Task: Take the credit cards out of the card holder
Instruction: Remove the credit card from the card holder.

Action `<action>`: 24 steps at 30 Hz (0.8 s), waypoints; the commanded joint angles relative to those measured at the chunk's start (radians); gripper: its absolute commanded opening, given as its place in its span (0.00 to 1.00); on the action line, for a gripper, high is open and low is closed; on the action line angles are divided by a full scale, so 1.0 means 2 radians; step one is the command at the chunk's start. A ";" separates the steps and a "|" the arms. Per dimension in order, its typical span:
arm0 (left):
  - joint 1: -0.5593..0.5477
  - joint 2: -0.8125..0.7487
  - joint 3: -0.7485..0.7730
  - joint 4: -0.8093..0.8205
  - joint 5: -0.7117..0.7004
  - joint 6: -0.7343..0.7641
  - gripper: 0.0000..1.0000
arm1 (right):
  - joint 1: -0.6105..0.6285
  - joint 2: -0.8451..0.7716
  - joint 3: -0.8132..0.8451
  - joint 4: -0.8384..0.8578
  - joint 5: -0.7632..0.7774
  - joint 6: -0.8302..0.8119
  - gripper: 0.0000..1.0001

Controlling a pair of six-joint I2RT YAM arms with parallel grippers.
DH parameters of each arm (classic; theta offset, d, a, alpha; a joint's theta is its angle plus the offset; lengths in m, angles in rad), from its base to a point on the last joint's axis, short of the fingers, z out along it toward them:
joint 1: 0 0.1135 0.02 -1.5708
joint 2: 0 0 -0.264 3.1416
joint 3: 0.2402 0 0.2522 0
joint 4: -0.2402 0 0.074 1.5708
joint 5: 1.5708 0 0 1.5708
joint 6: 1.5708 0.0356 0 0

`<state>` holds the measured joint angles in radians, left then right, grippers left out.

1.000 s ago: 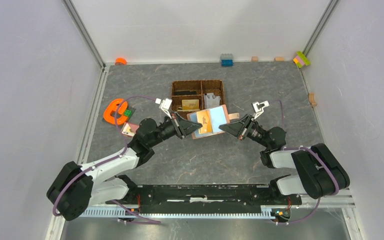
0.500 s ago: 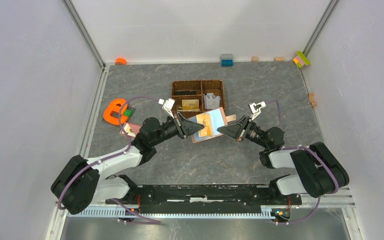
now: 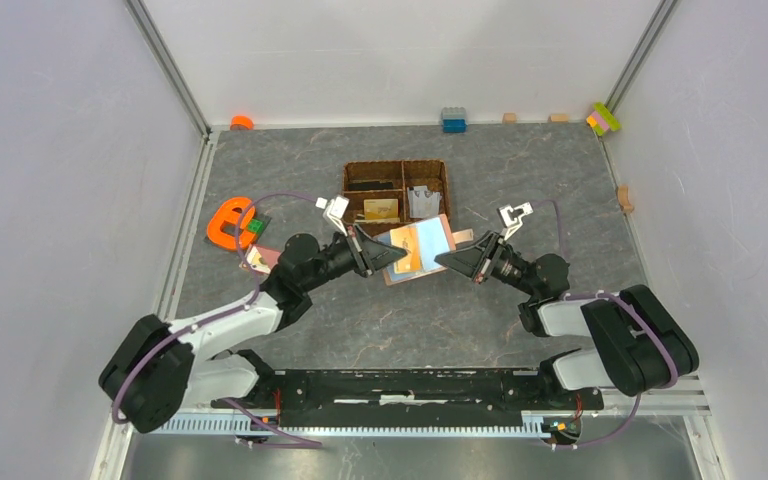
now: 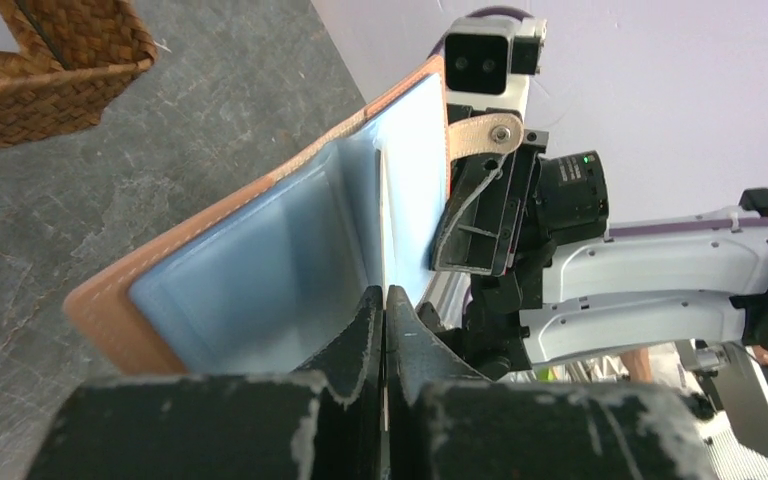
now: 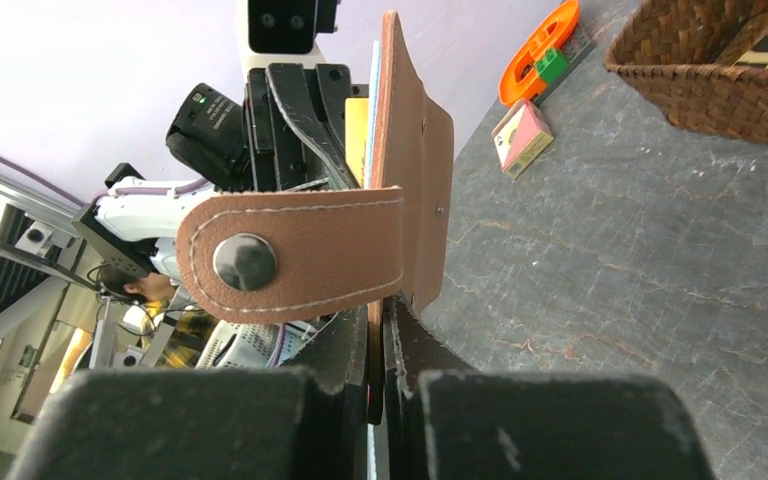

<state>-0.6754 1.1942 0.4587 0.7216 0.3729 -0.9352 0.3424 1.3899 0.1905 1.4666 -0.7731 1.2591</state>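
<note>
The salmon-pink card holder (image 3: pixel 432 237) hangs open above the table between my two grippers, its pale blue inside facing up. My left gripper (image 3: pixel 397 254) is shut on the edge of a thin gold-tan credit card (image 3: pixel 408 259) that sticks out of the blue pocket (image 4: pixel 260 270). In the left wrist view the card's edge (image 4: pixel 380 215) runs straight into the closed left gripper (image 4: pixel 384 292). My right gripper (image 3: pixel 441 259) is shut on the holder's opposite edge. The right wrist view shows the right gripper (image 5: pixel 378 312) just below the snap tab (image 5: pixel 290 255).
A brown woven divided basket (image 3: pixel 396 166) stands just behind the holder, with a tan card (image 3: pixel 381 209) and dark items inside. An orange object (image 3: pixel 226 222), a green block (image 3: pixel 255 227) and a small pink box (image 3: pixel 258 259) lie to the left. Small blocks (image 3: pixel 453 120) line the back wall.
Both grippers and the card holder have shifted only slightly. The left arm's elbow has edged a little forward. Both grips look the same as before.
</note>
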 commanded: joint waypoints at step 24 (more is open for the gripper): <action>0.000 -0.062 0.044 -0.191 -0.318 -0.050 0.02 | -0.055 -0.156 0.006 -0.276 0.106 -0.215 0.02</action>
<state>-0.6754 1.0698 0.4946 0.3534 -0.0803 -0.8814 0.2420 1.1046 0.1753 0.9020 -0.5823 0.8574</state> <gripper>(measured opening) 0.033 0.059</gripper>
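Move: The left hand already pinches the yellow card, still overlapping the open card holder, whose middle is about 4 cm to its right and level with it. The basket's near-left compartment, with the yellow cards, lies some 18 cm ahead, 5 cm left and 16 cm below; the compartment with white cards is as far ahead but about 6 cm to the right. From the right hand, gripping the holder, the yellow-card compartment is roughly 18 cm ahead and 12 cm left, 15 cm lower. Keeping its pinch on the yellow card, the left hand draws it out of the holder, about 6 cm left and 5 cm forward towards the basket, rising 2 cm first and then sinking to 3 cm below its start, turning some 25 degrees counter-clockwise. The right hand keeps hold of the holder and carries it right, forward and down, 4 to 5 cm each way, swinging clockwise as its fingers tip down. ##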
